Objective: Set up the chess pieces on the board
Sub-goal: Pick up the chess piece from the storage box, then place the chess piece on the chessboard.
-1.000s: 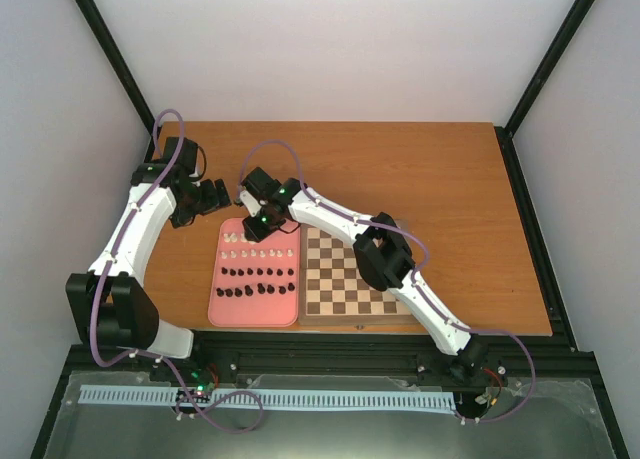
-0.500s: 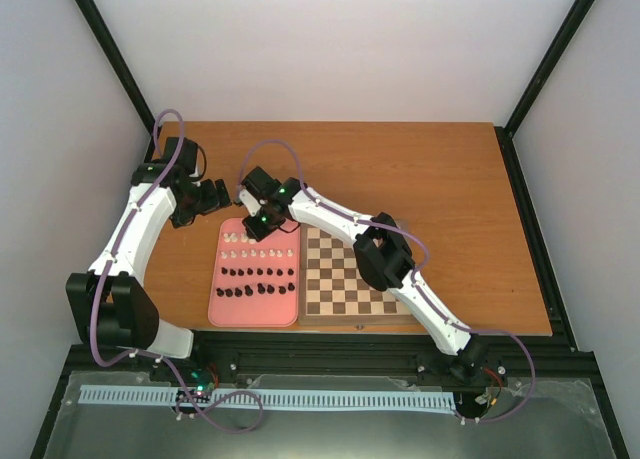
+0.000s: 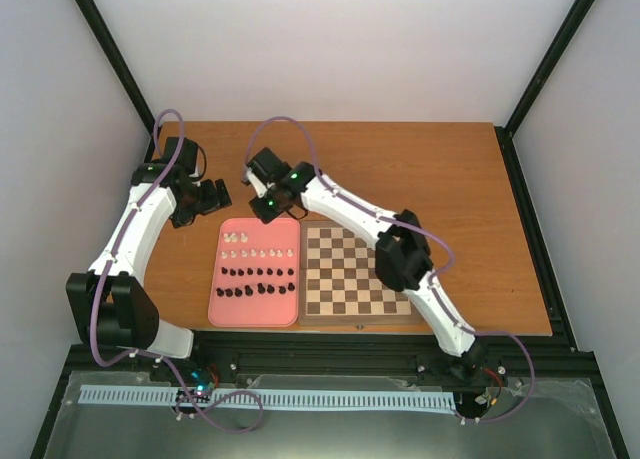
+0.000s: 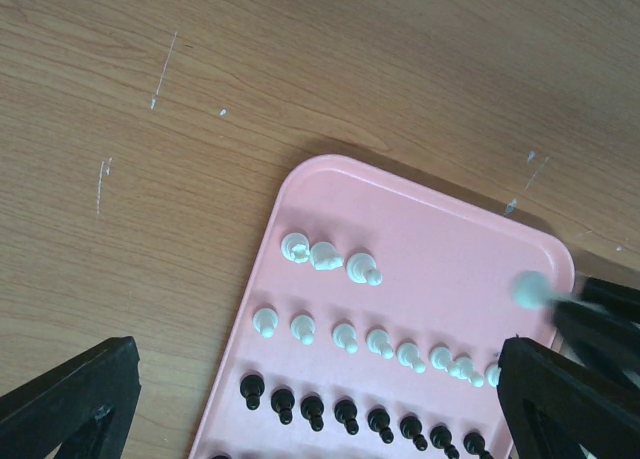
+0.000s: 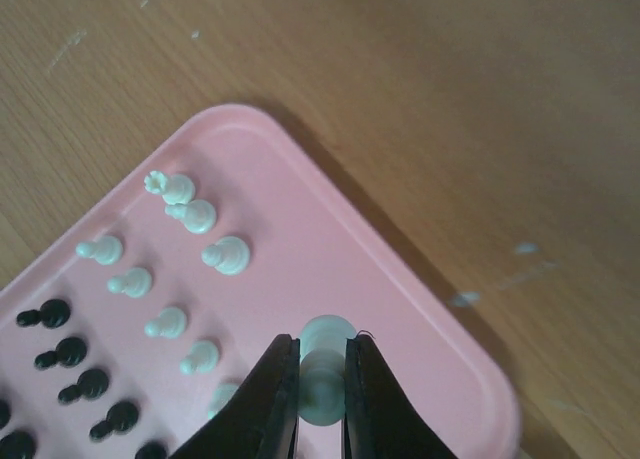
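The brown and cream board (image 3: 356, 279) lies right of a pink tray (image 3: 216, 301), and its visible squares are bare. White chess pieces (image 3: 258, 251) and black ones (image 3: 258, 274) stand in rows on the tray. My right gripper (image 3: 268, 207) hovers over the tray's far right corner, shut on a white piece (image 5: 328, 335) that is pinched between its fingertips (image 5: 322, 389). That piece (image 4: 528, 289) also shows in the left wrist view. Off the tray's far left corner, my left gripper (image 3: 215, 197) stands open with nothing in it (image 4: 318, 379).
The pink tray (image 4: 450, 249) holds three larger white pieces (image 4: 325, 256) behind a row of white pawns (image 4: 350, 337) and black pawns (image 4: 345, 411). The right forearm crosses the board's far right part. Wooden table (image 3: 420, 169) stretches behind the tray and board.
My right gripper has shut on the white piece and lifted it back toward the tray's far right corner. The right elbow swung right. The left arm stayed still.
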`<action>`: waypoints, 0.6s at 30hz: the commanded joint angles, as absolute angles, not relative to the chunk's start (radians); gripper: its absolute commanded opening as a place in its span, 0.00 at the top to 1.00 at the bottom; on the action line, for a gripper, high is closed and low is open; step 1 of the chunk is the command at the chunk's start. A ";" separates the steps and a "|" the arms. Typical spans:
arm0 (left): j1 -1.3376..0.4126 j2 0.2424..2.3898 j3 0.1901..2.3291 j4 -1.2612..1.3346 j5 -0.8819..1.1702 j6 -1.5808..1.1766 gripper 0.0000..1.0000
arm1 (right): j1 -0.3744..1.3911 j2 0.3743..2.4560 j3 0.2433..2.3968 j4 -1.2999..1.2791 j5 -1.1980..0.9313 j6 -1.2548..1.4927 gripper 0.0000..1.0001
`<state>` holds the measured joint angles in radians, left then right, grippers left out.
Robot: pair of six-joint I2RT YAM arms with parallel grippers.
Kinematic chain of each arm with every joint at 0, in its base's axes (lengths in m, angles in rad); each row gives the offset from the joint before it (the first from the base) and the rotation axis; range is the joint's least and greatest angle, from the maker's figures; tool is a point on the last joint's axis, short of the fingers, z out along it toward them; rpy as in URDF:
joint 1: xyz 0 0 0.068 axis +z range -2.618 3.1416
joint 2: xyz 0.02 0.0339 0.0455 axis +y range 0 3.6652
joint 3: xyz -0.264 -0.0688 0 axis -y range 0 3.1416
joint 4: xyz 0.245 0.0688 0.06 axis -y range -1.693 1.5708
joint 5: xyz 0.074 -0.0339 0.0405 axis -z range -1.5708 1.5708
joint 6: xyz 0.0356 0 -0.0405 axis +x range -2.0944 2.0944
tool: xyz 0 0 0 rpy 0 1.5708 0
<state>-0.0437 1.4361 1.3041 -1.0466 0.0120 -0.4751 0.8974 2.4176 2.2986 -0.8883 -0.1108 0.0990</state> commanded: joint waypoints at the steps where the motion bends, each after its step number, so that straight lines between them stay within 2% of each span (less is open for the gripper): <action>1: -0.040 1.427 1.299 -1.031 0.027 -0.481 0.00 | 0.864 2.216 2.162 -0.903 0.009 0.128 0.97; 9: -0.039 1.435 1.296 -1.020 0.052 -0.485 0.00 | 0.730 1.953 1.684 -0.805 0.006 0.179 0.97; 18: -0.039 1.444 1.290 -1.011 0.068 -0.485 0.00 | 0.647 1.907 1.539 -0.798 0.017 0.136 0.97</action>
<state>-0.0441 1.4364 1.2846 -1.0256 0.0505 -0.4751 0.6510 1.9377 1.5597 -0.8223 0.0074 0.1532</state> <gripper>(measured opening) 0.997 0.109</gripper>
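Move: The right hand already pinches a white chess piece; its empty square, fourth from the left in the board's far row, lies about 24 cm right, 1 cm back and 8 cm below. The nearest white piece on the board stands 4 cm farther right of that square. The three white pieces left in the storage box have their nearest some 6 cm left and 2 cm back. From the left hand, the empty square is roughly 40 cm right, 6 cm back. The right hand, still pinching its white piece, arcs some 20 cm right to the board's far row, turning clockwise. ##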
